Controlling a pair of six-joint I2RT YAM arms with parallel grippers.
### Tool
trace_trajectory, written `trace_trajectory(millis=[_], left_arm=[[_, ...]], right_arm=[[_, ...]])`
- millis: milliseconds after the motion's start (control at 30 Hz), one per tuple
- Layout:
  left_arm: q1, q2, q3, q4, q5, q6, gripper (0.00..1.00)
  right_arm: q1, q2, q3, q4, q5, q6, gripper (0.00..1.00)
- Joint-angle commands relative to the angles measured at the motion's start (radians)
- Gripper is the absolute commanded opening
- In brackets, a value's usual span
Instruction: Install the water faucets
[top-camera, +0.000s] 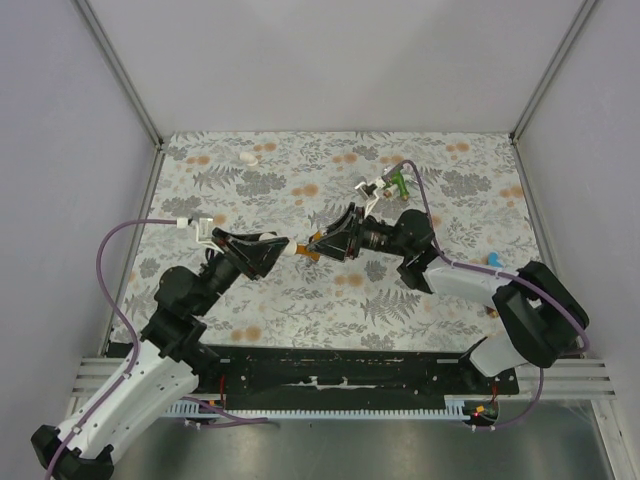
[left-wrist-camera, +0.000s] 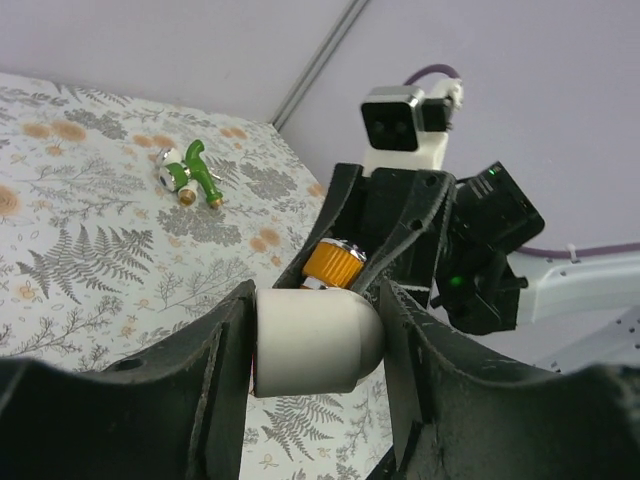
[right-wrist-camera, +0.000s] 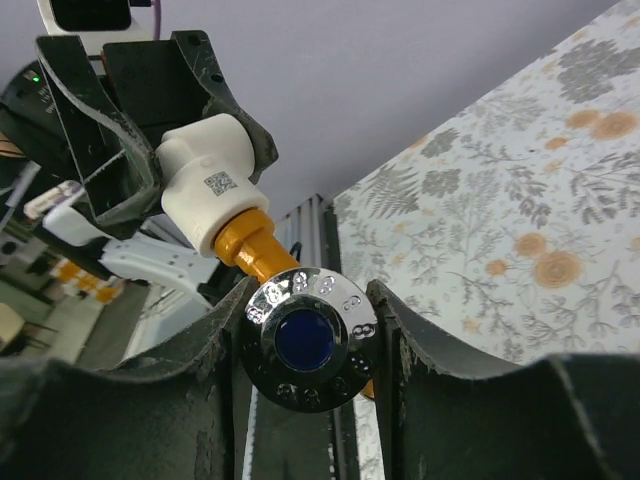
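The orange water faucet (right-wrist-camera: 248, 243) hangs in mid-air between my two arms, above the middle of the table. My right gripper (right-wrist-camera: 305, 345) is shut on its chrome knob with the blue centre (right-wrist-camera: 306, 341). The faucet's orange threaded end sits in a white fitting (right-wrist-camera: 203, 177). My left gripper (left-wrist-camera: 315, 335) is shut on that white fitting (left-wrist-camera: 318, 338), with the orange faucet (left-wrist-camera: 334, 264) just beyond it. From above, the left gripper (top-camera: 281, 250) and right gripper (top-camera: 322, 245) meet tip to tip around the orange faucet (top-camera: 310, 253). A green faucet (top-camera: 398, 183) lies on the table at the back right.
A small white piece (top-camera: 247, 157) lies at the back left of the flowered table (top-camera: 300, 300). A small blue piece (top-camera: 493, 259) lies near the right edge, beside the right arm. Grey walls close the table on three sides.
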Motion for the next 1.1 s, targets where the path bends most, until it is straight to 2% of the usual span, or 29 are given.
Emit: trace_trajectory(millis=[0,67,167,233,367,467,500,633,800,967,1067], left_arm=[[-0.015,0.023,0.032,0.147,0.244,0.046,0.02],[-0.014,0.043,0.037,0.165,0.296,0.057,0.02],[-0.015,0.078,0.048,0.19,0.382,0.076,0.02],[-0.015,0.098,0.052,0.211,0.43,0.077,0.02],[-0.014,0.115,0.054,0.227,0.459,0.07,0.02],[-0.014,0.106,0.045,0.228,0.419,0.05,0.02],[-0.014,0.101,0.042,0.224,0.392,0.039,0.02],[-0.014,0.084,0.046,0.141,0.271,0.001,0.02],[-0.014,0.052,0.046,0.012,0.064,-0.084,0.02],[-0.014,0.024,0.043,-0.114,-0.127,-0.228,0.02],[-0.014,0.027,0.036,-0.121,-0.158,-0.266,0.02]], right_arm=[[-0.013,0.067,0.085,0.175,-0.157,0.275,0.0],[-0.015,0.075,0.1,0.165,-0.179,0.299,0.0],[-0.02,0.056,0.12,0.026,-0.191,0.251,0.01],[-0.021,0.027,0.123,-0.071,-0.178,0.202,0.1],[-0.036,-0.054,0.135,-0.333,-0.119,0.032,0.5],[-0.044,-0.144,0.155,-0.572,-0.005,-0.153,0.73],[-0.046,-0.18,0.157,-0.641,0.044,-0.206,0.98],[-0.047,-0.324,0.126,-0.749,0.233,-0.359,0.98],[-0.049,-0.456,0.065,-0.798,0.417,-0.451,0.98],[-0.047,-0.52,-0.015,-0.803,0.441,-0.524,0.98],[-0.047,-0.511,-0.029,-0.833,0.45,-0.508,0.98]])
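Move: My right fingers already grip the chrome-ringed end of the orange faucet; the faucet's middle lies about 3 cm to their left and 2 cm back, at nearly the same height. The white pipe it sits on is some 9 cm to the right hand's left, 1 cm nearer my bases and level in height. From my left hand, still clamped on that pipe, the faucet is roughly 8 cm to the right, neither ahead nor back. I give the gripped faucet a last twist with my right hand, some 10-15 degrees clockwise seen from behind that hand, then open the fingers wide and draw off about 10 cm to the right. My left keeps its pinch on the white pipe, eases about 5 cm right and back during the twist, then returns, ending 2-3 cm lower, tipped slightly down. ##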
